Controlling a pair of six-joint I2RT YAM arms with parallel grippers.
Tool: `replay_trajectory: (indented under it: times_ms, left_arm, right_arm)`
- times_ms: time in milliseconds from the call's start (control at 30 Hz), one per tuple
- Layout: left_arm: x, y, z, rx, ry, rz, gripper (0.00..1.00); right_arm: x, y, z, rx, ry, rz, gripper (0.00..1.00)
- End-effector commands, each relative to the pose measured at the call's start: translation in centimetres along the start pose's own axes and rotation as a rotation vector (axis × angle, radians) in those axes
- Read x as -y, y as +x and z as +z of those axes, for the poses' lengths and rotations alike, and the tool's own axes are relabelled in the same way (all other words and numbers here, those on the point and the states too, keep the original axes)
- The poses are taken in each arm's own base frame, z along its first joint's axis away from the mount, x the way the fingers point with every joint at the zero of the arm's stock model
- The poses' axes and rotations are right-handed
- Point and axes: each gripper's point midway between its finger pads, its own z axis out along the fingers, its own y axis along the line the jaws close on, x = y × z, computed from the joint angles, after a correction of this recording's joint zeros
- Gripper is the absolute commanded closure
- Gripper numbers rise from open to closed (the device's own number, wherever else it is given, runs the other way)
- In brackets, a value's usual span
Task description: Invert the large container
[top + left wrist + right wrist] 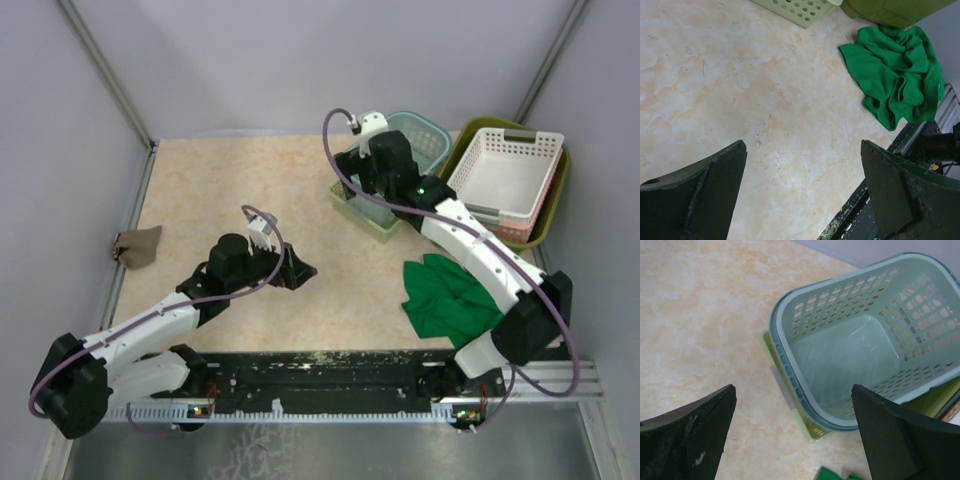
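Observation:
The large container (474, 130), a dark olive-green tub, stands upright at the back right of the table with a white basket (505, 170) nested inside it. One corner of the tub (900, 11) shows at the top of the left wrist view. My right gripper (794, 390) hangs open over the near left rim of a teal basket (865, 340), left of the tub and apart from it. My left gripper (804, 145) is open above bare tabletop near the middle, holding nothing; in the top view it (300, 270) points right.
The teal basket (425, 140) sits inside a pale yellow-green perforated basket (360, 215). A pink basket (515, 230) lies under the white one. A crumpled green cloth (445, 295) lies by the right arm. A brown cloth (138, 245) is at the left edge.

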Motion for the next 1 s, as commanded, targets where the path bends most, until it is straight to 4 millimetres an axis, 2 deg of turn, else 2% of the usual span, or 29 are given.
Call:
replay_trajectory:
  times_ms: [0,67,233,333,400,533,633,700,800,967]
  left_arm:
    - [-1.9,-0.7,-0.6,0.064,-0.132,-0.066,0.0]
    - [-3.1,-0.2,-0.9,0.063,-0.196,-0.095,0.0]
    - [-3.2,0.4,-1.1,0.065,-0.194,-0.132,0.0]
    - [-3.2,0.7,-1.0,0.061,-0.19,-0.137,0.0]
    - [-3.4,0.8,-0.9,0.054,-0.194,-0.136,0.0]
    - [-3.3,0.7,-0.6,0.05,-0.189,-0.13,0.0]
    - [-3.2,0.6,-0.4,0.048,-0.184,-0.125,0.0]
    - [-3.2,0.8,-0.2,0.04,-0.182,-0.128,0.0]
    - [-2.9,1.0,0.2,0.021,-0.169,-0.142,0.0]
    - [-2.9,-0.6,0.2,0.051,-0.19,-0.12,0.0]
  right_arm:
    - [-0.3,0.8,3.3,-0.137,-0.054,-0.159,0.02]
    - [-0.8,2.4,5.2,-0.215,-0.078,-0.195,0.03]
    - [-1.5,5.2,8.3,-0.338,-0.167,-0.249,0.06]
    - [-1.8,6.2,9.5,-0.378,-0.184,-0.268,0.18]
    - [-1.8,6.6,9.9,-0.386,-0.18,-0.275,0.33]
    - [-1.5,6.1,9.7,-0.377,-0.169,-0.283,0.57]
    - [-1.0,5.1,8.9,-0.362,-0.156,-0.289,0.73]
    - [-0.6,3.9,8.1,-0.338,-0.136,-0.289,0.88]
    - [0.2,1.6,6.7,-0.29,-0.109,-0.293,1.0]
    - [1.3,-3.9,3.4,-0.174,-0.076,-0.276,1.0]
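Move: Ahead and to the right of the right hand, the large blue-green container has its middle about 9 cm farther out, 13 cm right and 18 cm below. The light green basket under it centres roughly 7 cm ahead, 11 cm right and 25 cm down; the white basket stands some 41 cm right and 5 cm ahead, 17 cm lower. From the left hand, the large container lies about 25 cm ahead, 25 cm right and 4 cm below. Dropping about 13 cm with open fingers, after reaching some 5 cm forward and slightly left, the right hand comes down over the container's left-end rim, tipping nose-down and rolling its left side lower, each by about 20 degrees. The fingers close across the rim, pinch it, then start upward, about 4 cm. The empty, open left hand eases left, turning a little counter-clockwise, then sinks. ##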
